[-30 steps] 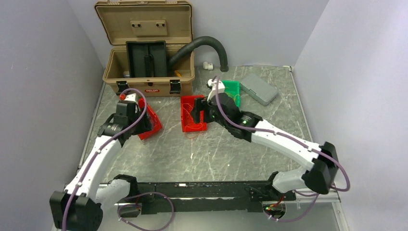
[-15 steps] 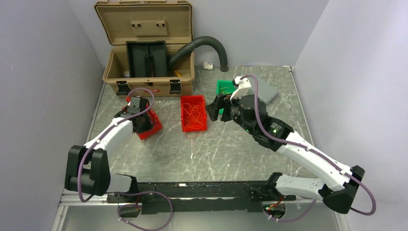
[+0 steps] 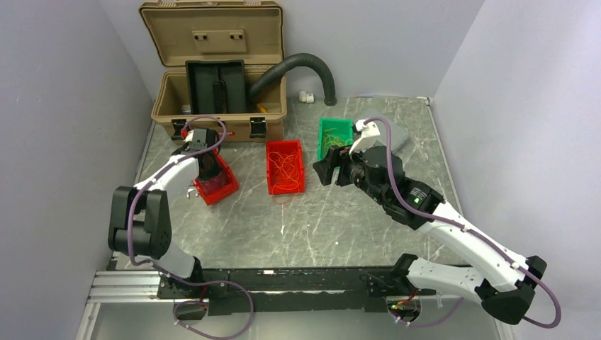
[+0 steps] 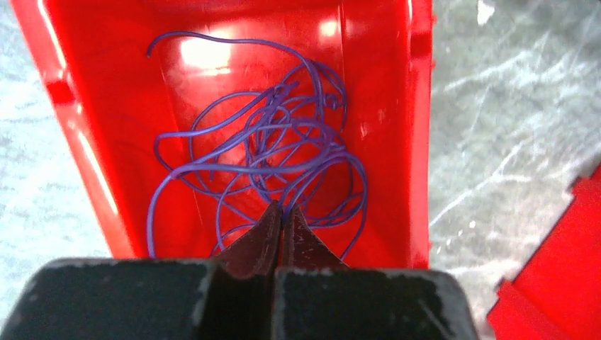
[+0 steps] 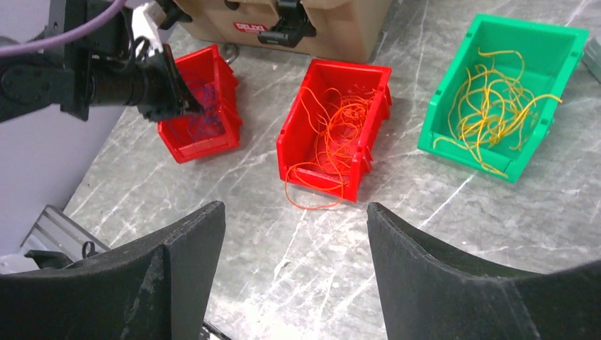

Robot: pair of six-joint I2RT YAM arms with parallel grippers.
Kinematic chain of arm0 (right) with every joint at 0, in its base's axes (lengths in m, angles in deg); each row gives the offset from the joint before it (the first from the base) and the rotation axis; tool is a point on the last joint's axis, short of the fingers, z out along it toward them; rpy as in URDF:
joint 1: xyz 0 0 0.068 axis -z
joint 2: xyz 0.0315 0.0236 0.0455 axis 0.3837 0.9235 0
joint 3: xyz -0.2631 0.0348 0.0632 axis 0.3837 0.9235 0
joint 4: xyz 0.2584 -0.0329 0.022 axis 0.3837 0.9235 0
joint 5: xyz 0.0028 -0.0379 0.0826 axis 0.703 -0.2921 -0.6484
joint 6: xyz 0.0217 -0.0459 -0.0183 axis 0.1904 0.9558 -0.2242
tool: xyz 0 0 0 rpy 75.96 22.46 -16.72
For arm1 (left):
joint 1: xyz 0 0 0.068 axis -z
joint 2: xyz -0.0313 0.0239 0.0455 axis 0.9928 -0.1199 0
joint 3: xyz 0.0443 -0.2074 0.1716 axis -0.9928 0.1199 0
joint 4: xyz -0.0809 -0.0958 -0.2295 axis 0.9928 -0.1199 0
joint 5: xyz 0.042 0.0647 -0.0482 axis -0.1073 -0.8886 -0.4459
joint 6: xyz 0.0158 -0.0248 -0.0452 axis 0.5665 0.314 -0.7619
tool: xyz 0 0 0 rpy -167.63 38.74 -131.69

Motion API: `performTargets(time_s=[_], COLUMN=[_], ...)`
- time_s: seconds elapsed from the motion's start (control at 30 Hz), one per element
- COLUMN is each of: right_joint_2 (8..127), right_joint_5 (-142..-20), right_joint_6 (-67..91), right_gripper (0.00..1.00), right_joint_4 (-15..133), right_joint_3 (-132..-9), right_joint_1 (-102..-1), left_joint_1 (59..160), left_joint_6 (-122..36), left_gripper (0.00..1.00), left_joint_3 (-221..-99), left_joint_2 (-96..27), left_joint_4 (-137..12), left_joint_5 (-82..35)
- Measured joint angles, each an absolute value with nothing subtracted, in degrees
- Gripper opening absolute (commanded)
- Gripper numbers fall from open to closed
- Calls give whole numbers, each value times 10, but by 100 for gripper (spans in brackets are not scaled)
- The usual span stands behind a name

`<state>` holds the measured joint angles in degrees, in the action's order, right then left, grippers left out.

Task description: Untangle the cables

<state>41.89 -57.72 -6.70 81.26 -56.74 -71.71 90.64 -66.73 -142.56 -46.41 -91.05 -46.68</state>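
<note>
Thin purple cables (image 4: 262, 152) lie tangled in the left red bin (image 4: 92, 163). My left gripper (image 4: 283, 209) reaches down into that bin, shut, with purple strands running in between its tips. In the right wrist view the same left gripper (image 5: 191, 106) sits over that bin (image 5: 202, 147). Orange cables (image 5: 333, 124) fill the middle red bin (image 5: 296, 120), and one strand (image 5: 312, 205) hangs out onto the table. Yellow cables (image 5: 492, 99) lie in the green bin (image 5: 468, 159). My right gripper (image 5: 294, 207) hovers open and empty above the table, nearer than the bins.
An open tan toolbox (image 3: 220, 85) stands at the back left with a black ribbed hose (image 3: 305, 64) curving out of it. A grey case (image 3: 400, 134) lies behind the right arm. Walls close in on both sides.
My left gripper has dropped into the left red bin and shut on purple strands. My right arm has pulled back right from the middle red bin, uncovering the green bin.
</note>
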Motion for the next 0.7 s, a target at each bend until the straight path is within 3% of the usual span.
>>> performTargets(time_s=[0.2, 0.27, 0.33, 0.47, 0.6, 0.7], right_joint_2=[405, 396, 389, 386, 378, 361], right_joint_5=[-578, -578, -578, -589, -620, -646], right_joint_6=[-78, -86, -93, -115, -125, -125], right_gripper=[74, 74, 76, 78, 79, 80], right_joint_4=[819, 817, 814, 817, 824, 830], right_joint_3=[-538, -518, -494, -427, -380, -371], right_joint_1=[-716, -713, -707, -662, -606, -564], left_joint_1=[895, 893, 892, 892, 892, 892], left_joint_6=[-670, -671, -671, -657, -633, -621], left_gripper=[4, 17, 43, 76, 98, 99], left_joint_3=[-1472, -1473, -1477, -1479, -1459, -1447], left_joint_2=[-556, -580, -587, -569, -478, -387], left_joint_4=[-888, -881, -881, -882, -893, -895], left_joint_5=[-472, -465, -460, -439, -420, -394])
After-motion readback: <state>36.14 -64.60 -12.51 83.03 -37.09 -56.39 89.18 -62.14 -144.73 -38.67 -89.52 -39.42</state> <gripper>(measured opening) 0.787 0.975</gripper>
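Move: The heap of purple cable in the left red bin lies about 3 cm ahead of my left fingertips and some 3 cm below; a strand is already pinched between them. From that hand, the wrench is roughly 8 cm to the left and 3 cm back, while the middle red bin with the orange cable stands about 24 cm to the right and 5 cm farther out. From my right hand, the purple heap is some 38 cm left, 13 cm ahead and 28 cm below. I lower the pinched purple strand onto its heap, my left hand going about 4 cm down and 3 cm forward, then open wide to let go and rise some 10 cm clear of the bin, the fingers tipping up. Meanwhile my open, empty right hand sinks about 13 cm and swings right, away from the bins, its fingers tipping down and turning clockwise. ##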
